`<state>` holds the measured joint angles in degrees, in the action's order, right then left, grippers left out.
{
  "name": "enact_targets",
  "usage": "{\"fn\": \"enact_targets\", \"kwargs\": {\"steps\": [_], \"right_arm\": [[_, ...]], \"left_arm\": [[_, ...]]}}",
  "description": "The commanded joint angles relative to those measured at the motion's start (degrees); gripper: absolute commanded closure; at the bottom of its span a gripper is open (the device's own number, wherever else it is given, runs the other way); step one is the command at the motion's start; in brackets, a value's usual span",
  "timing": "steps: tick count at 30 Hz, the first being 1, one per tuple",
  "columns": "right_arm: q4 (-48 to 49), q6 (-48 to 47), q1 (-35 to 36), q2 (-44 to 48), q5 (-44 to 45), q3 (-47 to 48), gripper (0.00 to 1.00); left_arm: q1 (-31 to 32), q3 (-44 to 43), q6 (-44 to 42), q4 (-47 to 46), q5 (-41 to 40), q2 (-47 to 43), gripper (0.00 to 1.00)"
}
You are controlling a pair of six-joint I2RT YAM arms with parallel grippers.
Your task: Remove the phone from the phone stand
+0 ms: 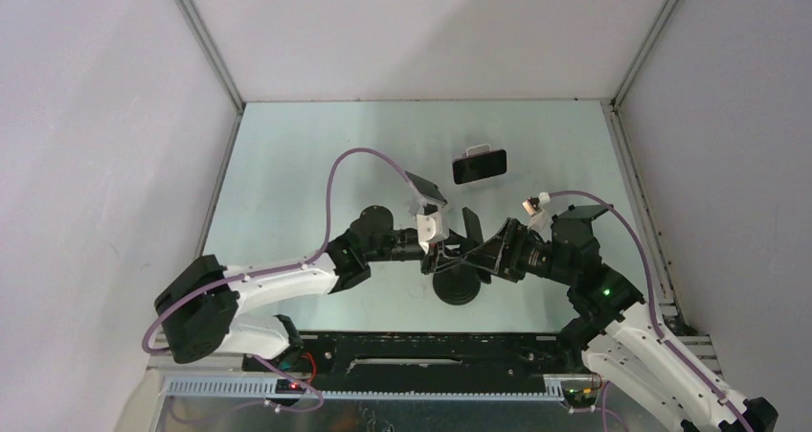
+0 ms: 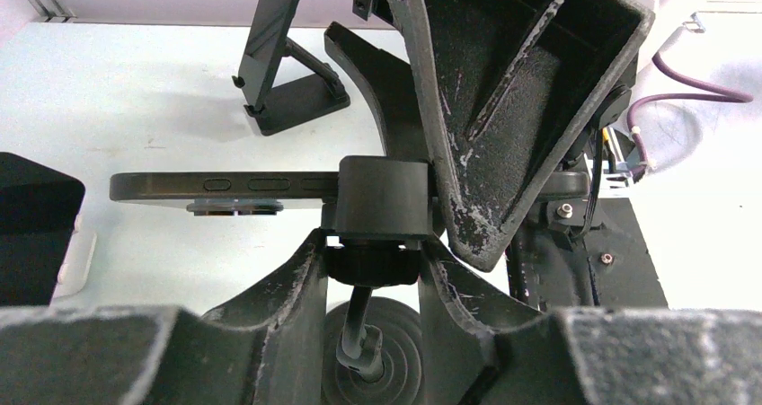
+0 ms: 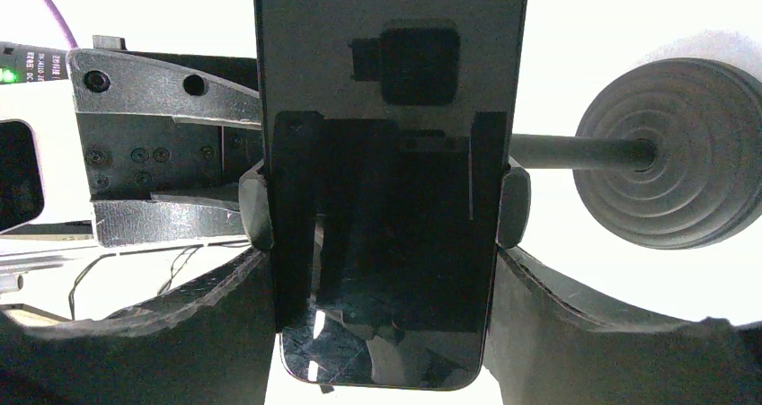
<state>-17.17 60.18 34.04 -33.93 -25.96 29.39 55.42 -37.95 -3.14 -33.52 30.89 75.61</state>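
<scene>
The black phone sits in the clamp of the phone stand, which has a thin stem and a round ribbed base. In the left wrist view the phone shows edge-on and level. My right gripper is shut on the phone, a finger against each long side just below the clamp's arms. My left gripper is shut on the stand's black knob right under the clamp. Both grippers meet over the base in the top view, left and right.
A second dark phone on a white stand is behind the work spot. A small black stand is just left of it. White walls close in the table on three sides.
</scene>
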Motion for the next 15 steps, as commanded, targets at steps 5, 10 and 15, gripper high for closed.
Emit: {"fn": "enact_targets", "kwargs": {"steps": [5, 10, 15], "right_arm": [[1.0, -0.6, 0.5, 1.2, -2.4, -0.3, 0.02], [2.2, 0.0, 0.6, 2.3, -2.7, -0.3, 0.01], [1.6, 0.3, 0.5, 3.5, -2.2, 1.4, 0.01]], "left_arm": [[0.5, -1.0, -3.5, 4.9, -2.9, -5.1, 1.00], [0.4, 0.1, -5.2, 7.4, -3.5, -9.0, 1.00], [0.5, 1.2, -7.2, 11.0, -3.8, -13.3, 1.00]]}}
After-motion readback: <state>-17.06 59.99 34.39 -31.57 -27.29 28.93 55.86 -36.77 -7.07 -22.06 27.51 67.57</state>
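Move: My left hand already pinches the knob behind the stand's clamp; the phone's middle sits about 4 cm to its right and 1 cm ahead, the stand's round base some 10 cm below and 1 cm back. The white stand is roughly 20 cm ahead and 5 cm left, the far phone 25 cm ahead and 4 cm right, both some 17 cm lower. From my right hand, which still grips the phone's long edges, the phone's middle is about 2 cm ahead and 1 cm left. I open my right fingers wide, ending their pinch on the phone's long edges, and ease that hand back about 1 cm and slightly up. Keeping my grip behind the clamp, I carry the stand and phone about 2.5 cm to the left with my left hand, speeding up away from the right fingertips and tilting only some 5 degrees. ##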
